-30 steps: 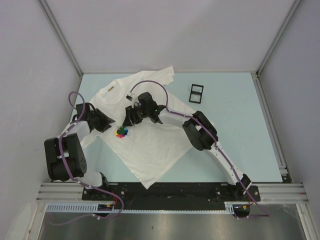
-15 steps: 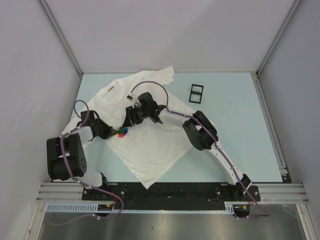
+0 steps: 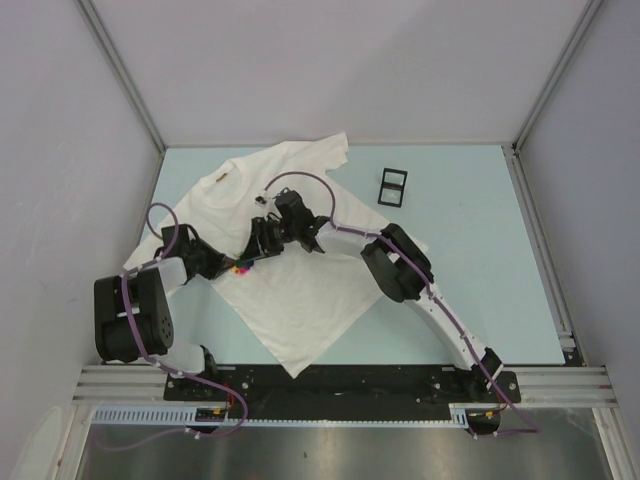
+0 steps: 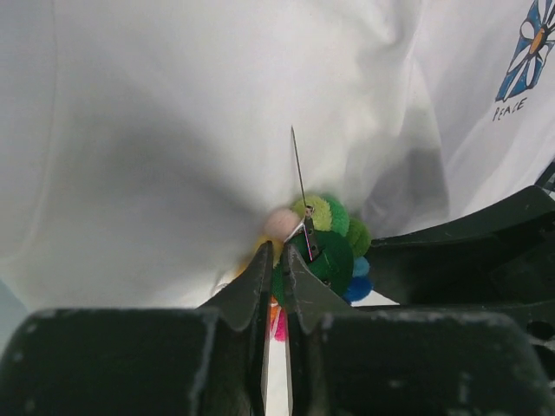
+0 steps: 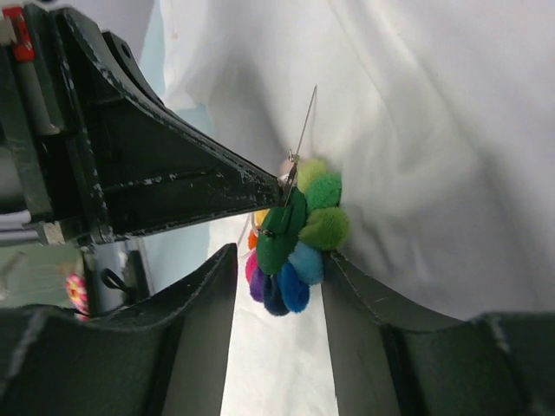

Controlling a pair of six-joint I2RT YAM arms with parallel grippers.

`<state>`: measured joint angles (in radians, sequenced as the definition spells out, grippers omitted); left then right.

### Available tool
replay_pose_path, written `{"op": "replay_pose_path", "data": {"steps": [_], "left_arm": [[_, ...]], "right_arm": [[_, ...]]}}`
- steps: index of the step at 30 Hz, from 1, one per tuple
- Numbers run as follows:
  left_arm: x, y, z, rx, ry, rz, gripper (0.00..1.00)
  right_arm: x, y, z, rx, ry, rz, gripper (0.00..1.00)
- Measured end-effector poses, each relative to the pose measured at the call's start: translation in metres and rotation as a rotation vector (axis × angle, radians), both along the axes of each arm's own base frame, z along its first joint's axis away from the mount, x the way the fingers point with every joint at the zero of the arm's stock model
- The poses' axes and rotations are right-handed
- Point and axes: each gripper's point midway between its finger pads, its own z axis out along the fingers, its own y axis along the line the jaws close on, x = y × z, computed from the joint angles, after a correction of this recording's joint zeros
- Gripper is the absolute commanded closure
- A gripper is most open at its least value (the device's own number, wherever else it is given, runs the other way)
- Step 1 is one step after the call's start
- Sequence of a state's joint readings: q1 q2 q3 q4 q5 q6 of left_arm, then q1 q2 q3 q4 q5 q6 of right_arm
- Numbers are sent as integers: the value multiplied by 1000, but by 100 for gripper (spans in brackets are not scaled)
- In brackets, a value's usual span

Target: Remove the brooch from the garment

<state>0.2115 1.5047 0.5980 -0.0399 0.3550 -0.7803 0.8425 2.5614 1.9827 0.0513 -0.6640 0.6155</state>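
Note:
The white T-shirt [image 3: 300, 290] lies spread on the light blue table, its tan collar label [image 3: 224, 175] at the far left. The brooch [image 3: 241, 267], a ring of coloured pompoms on a green felt back, is tipped on edge on the chest. Its pin [image 4: 297, 165] is open and sticks up bare against the cloth. My left gripper [image 4: 277, 251] is shut on the brooch's [image 4: 334, 251] felt edge. My right gripper [image 5: 282, 256] is open, with the brooch [image 5: 299, 234] between its jaws; its right finger touches a pompom. The flower emblem [image 4: 529, 48] shows at the upper right.
A small black frame-like object [image 3: 394, 184] lies on the table to the right of the shirt. Grey walls with aluminium posts close in the table on three sides. The two grippers [image 3: 228, 266] [image 3: 256, 248] are tip to tip over the shirt.
My left gripper has moved right to the brooch and shut on it. My right gripper has shifted slightly toward the near side of the table, around it. The brooch has tipped up on edge.

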Motion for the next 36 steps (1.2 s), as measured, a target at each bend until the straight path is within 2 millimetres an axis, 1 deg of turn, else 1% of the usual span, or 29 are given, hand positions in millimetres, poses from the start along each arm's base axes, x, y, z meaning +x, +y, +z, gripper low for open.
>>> {"op": "replay_pose_path", "data": {"steps": [3, 6, 8, 9, 10, 11, 12, 14, 15, 16, 17, 19, 20, 22, 24, 25, 27, 28, 29, 30, 32, 35, 36], "left_arm": [[0, 0, 0, -3, -5, 4, 89], [0, 0, 1, -3, -10, 4, 87], [-2, -1, 2, -1, -13, 4, 86], [-4, -1, 2, 0, -13, 4, 83], [-5, -1, 3, 1, -13, 4, 80], [-7, -1, 5, 3, -12, 3, 77], [-11, -2, 7, 6, -11, -1, 67], [-15, -3, 13, 15, -17, -12, 57], [-18, -3, 20, 22, -28, -19, 51], [-20, -4, 33, 35, -62, -26, 49], [-20, -4, 36, 40, -75, -31, 47], [-23, -5, 59, 66, -140, -57, 43], [-25, -8, 76, 79, -185, -79, 41], [-26, -14, 107, 104, -271, -125, 39], [-24, -22, 145, 141, -378, -186, 38], [-25, -27, 159, 156, -420, -214, 37], [-30, -42, 193, 194, -527, -293, 36], [-33, -49, 205, 208, -569, -331, 36], [-35, -57, 216, 218, -607, -371, 32], [-36, -66, 224, 219, -639, -414, 29], [-41, -90, 234, 199, -691, -530, 28], [-45, -120, 230, 129, -704, -681, 28], [-45, -127, 221, 105, -683, -728, 29]], "right_arm": [[0, 1, -1, 24, 59, -37, 60], [0, -1, -7, 35, 104, -66, 73], [1, -2, -6, 46, 120, -78, 84], [3, -2, -4, 53, 126, -84, 88], [5, -2, -3, 59, 129, -88, 95], [7, -2, -2, 66, 131, -92, 98], [8, -3, -1, 71, 131, -91, 100], [11, -4, 1, 85, 124, -92, 100], [13, -5, 2, 92, 118, -89, 100], [14, -7, 2, 95, 115, -86, 100], [15, -9, 2, 96, 114, -82, 100], [18, -14, 3, 101, 119, -73, 100], [21, -17, 4, 104, 123, -69, 100], [23, -24, 7, 107, 132, -61, 100], [22, -38, 12, 98, 144, -44, 100], [20, -45, 16, 93, 147, -33, 100], [9, -65, 29, 79, 157, 5, 100], [4, -75, 38, 74, 149, 23, 100], [-1, -83, 46, 69, 139, 44, 100], [-8, -94, 58, 64, 125, 73, 100], [-21, -111, 76, 51, 71, 132, 100], [-51, -138, 97, 36, 11, 233, 100], [-64, -149, 100, 26, 5, 265, 100]]}}
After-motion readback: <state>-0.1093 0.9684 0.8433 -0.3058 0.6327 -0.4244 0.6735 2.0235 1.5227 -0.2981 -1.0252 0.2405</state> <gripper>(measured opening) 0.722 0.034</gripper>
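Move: The brooch is already pinched in the left fingers, pin open, its middle about 2 cm to the right of the left hand at the same height. From the right hand, whose open fingers straddle its pompom rim, its middle is some 2 cm to the left and 1 cm below, level with it fore and aft. The garment's flower print lies roughly 18 cm ahead of the right hand and 7 cm to its right, about 3 cm lower. Staying nearly in place, the right fingers close on the blue pompoms at the brooch's rim while the left hand keeps its grip, then opens, draws back about 2 cm and lets go. The left hand climbs some 23 cm, swinging right and tipping its fingers up; the right carries the brooch right, up about 10 cm and slightly back. ##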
